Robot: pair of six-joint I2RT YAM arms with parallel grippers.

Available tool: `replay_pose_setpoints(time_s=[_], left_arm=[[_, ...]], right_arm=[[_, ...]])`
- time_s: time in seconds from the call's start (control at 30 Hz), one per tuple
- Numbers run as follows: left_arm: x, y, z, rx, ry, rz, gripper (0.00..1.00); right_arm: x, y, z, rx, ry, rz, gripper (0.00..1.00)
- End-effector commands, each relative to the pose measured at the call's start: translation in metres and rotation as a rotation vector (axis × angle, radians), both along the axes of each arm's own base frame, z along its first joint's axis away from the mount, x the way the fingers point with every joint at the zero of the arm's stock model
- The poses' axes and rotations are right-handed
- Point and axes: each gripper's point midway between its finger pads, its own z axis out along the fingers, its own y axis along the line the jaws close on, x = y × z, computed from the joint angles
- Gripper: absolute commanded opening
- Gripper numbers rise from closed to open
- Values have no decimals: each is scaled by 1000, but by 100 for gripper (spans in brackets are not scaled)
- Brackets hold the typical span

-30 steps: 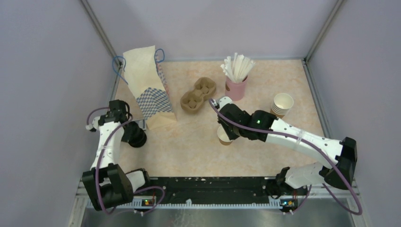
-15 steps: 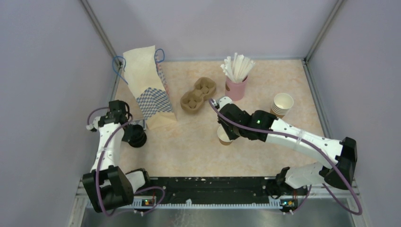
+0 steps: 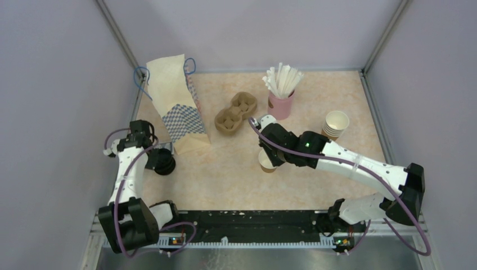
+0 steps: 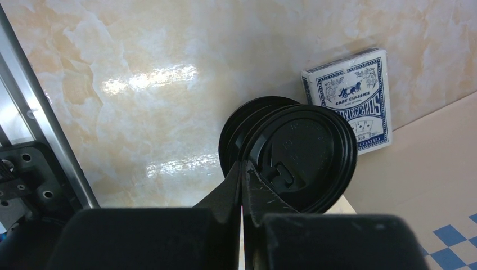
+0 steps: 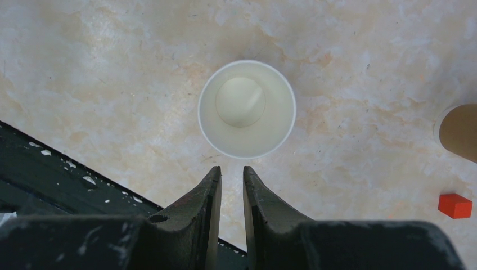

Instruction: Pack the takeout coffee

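Note:
The takeout coffee's cup point(image 3: 265, 163) stands upright and lidless, brown outside and white inside point(image 5: 246, 108). My right gripper point(image 5: 231, 169) hovers just above its near rim, jaws slightly open with nothing between them; in the top view the right gripper point(image 3: 271, 151) covers part of the cup. At the table's left edge, my left gripper point(image 4: 243, 164) is shut on the rim of a round black lid point(image 4: 304, 157). That lid sits tilted over another black lid point(image 4: 229, 135) beneath it. In the top view the lids point(image 3: 164, 162) lie beside the paper bag point(image 3: 177, 101).
A box of playing cards point(image 4: 351, 98) lies just past the lids, against the bag. A brown cup carrier point(image 3: 236, 111), a pink cup of straws point(image 3: 281, 104) and a stack of paper cups point(image 3: 336, 124) stand further back. A small red block point(image 5: 454, 205) lies near the right gripper.
The left gripper's jaws opened slightly, then shut on the lid's rim, and the lid shifted a little to the right. The right arm and the cup have not moved.

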Motion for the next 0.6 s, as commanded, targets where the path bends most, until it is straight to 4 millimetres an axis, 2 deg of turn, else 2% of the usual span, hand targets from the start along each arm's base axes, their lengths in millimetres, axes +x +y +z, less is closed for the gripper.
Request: replay_pose_setpoints(time_s=[0.0, 0.13, 0.2, 0.37, 0.4, 0.47, 0.53, 0.57], left_arm=[[4, 5, 23, 21, -52, 21, 0], [7, 0, 43, 14, -117, -1, 0], [13, 3, 39, 44, -169, -28, 0], [8, 6, 37, 64, -147, -25, 1], [7, 9, 35, 76, -140, -18, 12], [13, 13, 26, 98, -140, -34, 41], [17, 14, 15, 89, -109, -70, 55], [15, 13, 10, 74, -75, -75, 56]], right_arm=[[1, 7, 14, 25, -17, 7, 21], [2, 7, 15, 23, -17, 7, 21], [2, 8, 14, 24, -16, 8, 21], [2, 10, 13, 24, -12, 10, 21], [1, 11, 14, 25, -10, 14, 20], [1, 10, 14, 26, -10, 14, 21], [2, 10, 16, 26, -12, 13, 21], [1, 10, 16, 24, -11, 14, 21]])
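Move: The closed left fingertips are at the near-left rim of the stacked black lids; the stack's middle lies about 3 cm ahead, 3 cm right and 3 cm below. From this hand the card box lies some 8 cm ahead, 3 cm right, and the checked paper bag roughly 18 cm ahead, 12 cm right, both about 5 cm lower. For the idle right hand, the lids are some 41 cm left, 2 cm ahead and 11 cm below. The left hand rises nearly 4 cm above the black lids, then dips 1 cm while its fingers open halfway. ##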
